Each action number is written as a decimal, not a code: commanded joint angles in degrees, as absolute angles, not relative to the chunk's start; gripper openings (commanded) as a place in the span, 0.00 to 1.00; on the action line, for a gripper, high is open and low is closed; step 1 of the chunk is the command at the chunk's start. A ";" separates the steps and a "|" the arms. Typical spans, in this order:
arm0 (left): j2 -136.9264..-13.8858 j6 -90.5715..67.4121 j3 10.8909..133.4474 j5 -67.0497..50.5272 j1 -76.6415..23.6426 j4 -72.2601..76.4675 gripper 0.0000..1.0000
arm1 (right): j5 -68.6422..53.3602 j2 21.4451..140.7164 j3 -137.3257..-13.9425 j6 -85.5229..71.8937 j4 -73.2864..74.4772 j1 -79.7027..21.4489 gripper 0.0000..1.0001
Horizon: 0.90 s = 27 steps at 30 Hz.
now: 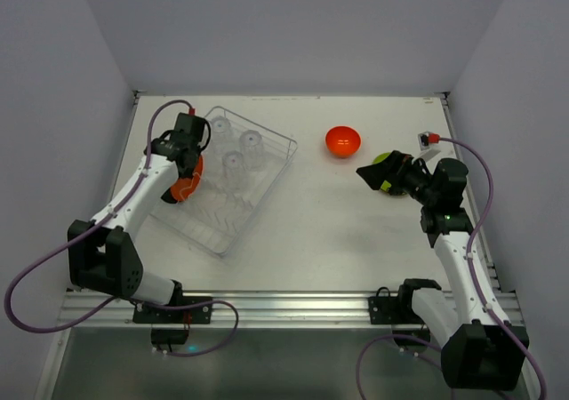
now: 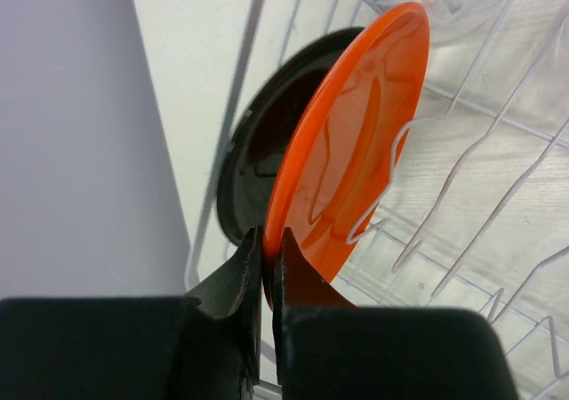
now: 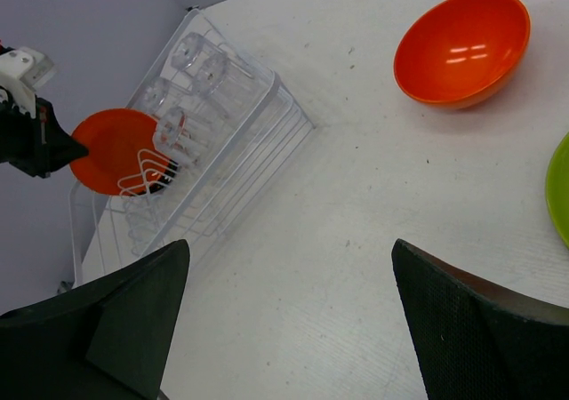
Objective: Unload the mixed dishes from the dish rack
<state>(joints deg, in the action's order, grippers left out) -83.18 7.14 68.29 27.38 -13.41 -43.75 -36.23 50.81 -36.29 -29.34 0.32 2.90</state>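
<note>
The silvery wire dish rack [image 1: 267,180] lies at the left of the table. An orange-red plate [image 2: 356,151] stands on edge among its prongs, with a black plate [image 2: 253,151] right behind it. My left gripper [image 2: 268,244] is shut on the orange-red plate's rim [image 1: 187,187]. Three clear glasses [image 1: 235,162] stand in the rack's far half. The orange-red bowl [image 1: 343,140] sits on the table right of the rack, and a green plate [image 3: 562,196] lies beside it. My right gripper [image 3: 291,249] hangs open over bare table, holding nothing.
White walls close in the table on the left, back and right. The right arm's wrist [image 1: 436,182] partly covers the green plate [image 1: 382,159] from above. The rack's near half [image 1: 213,227] holds only wire prongs and the orange-red and black plates.
</note>
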 commanded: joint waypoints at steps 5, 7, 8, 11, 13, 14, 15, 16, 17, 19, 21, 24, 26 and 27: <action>-77.96 4.49 81.89 31.72 -19.50 -52.37 0.00 | -38.41 50.54 -36.39 -29.62 -2.46 2.55 0.97; -77.08 2.29 84.19 33.74 -21.00 -56.24 0.00 | -38.76 50.71 -36.12 -29.97 -2.81 2.55 0.97; -76.56 1.68 85.85 33.92 -22.48 -57.21 0.00 | -39.11 50.97 -36.04 -30.49 -3.51 2.55 0.98; -73.31 -1.74 87.27 32.96 -24.17 -59.41 0.00 | -42.00 51.85 -35.42 -32.60 -6.14 2.55 0.99; -69.71 -4.12 86.40 27.71 -24.52 -57.93 0.00 | -45.60 52.56 -34.72 -34.27 -8.16 2.55 0.99; -68.22 -5.44 85.53 24.99 -24.52 -56.70 0.00 | -47.70 53.17 -34.11 -37.24 -12.87 2.29 0.99; -64.81 -9.19 82.39 17.57 -24.52 -52.25 0.00 | -50.07 53.43 -33.23 -39.79 -16.49 2.02 0.99; -63.04 -11.40 79.92 12.79 -24.52 -49.16 0.00 | -54.80 53.79 -31.22 -42.42 -20.87 1.67 0.99; -59.10 -15.78 73.71 2.74 -24.52 -42.34 0.00 | -57.54 54.49 -30.51 -47.32 -27.79 0.45 0.99; -55.13 -21.59 65.96 -6.02 -24.52 -33.53 0.00 | -57.92 54.93 -30.85 -48.52 -30.40 -3.67 0.99; -50.22 -31.57 53.87 -14.80 -24.61 -19.17 0.00 | -55.56 53.97 -32.16 -45.46 -27.62 -10.09 0.99; -46.50 -45.58 43.01 -20.99 -24.96 -0.66 0.00 | -46.95 51.68 -33.48 -38.25 -20.58 -17.39 0.99; -46.40 -53.91 35.27 -22.84 -25.40 10.05 0.00 | -42.39 51.33 -33.92 -34.99 -18.11 -20.46 0.98; -46.75 -56.05 33.42 -23.72 -26.10 13.07 0.00 | -40.62 51.76 -34.97 -33.68 -17.15 -21.35 0.97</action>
<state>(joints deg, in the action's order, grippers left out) -46.74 -38.81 38.57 -13.30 -25.04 -11.20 -47.70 52.56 -31.22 -39.22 -18.55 -18.98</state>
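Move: The left hand already pinches the orange plate's rim, the plate's middle about 7 cm below and 4 cm ahead of it. The plate's goal, the right hand's open fingers, is about 60 cm to its right and level; the black plate lies some 3 cm ahead, 4 cm left and 8 cm below, the nearest glass 10 cm ahead and 5 cm right. From the right hand, the orange plate is about 60 cm left and level, the orange bowl 12 cm ahead and 8 cm left, the green plate 2 cm ahead and 8 cm right. Keeping its pinch on the orange plate's rim, the left hand lifts it some 14 cm out of the slots, then swings right and back towards the right hand, about 20 cm to the right in all, sinking by half that lift and rolling some 70 degrees with its left side going down. Midway through, the right hand sets off to meet the plate, going left about 12 cm and back about 8 cm as it turns roughly 30 degrees counter-clockwise, fingers staying wide open and still touching nothing. ##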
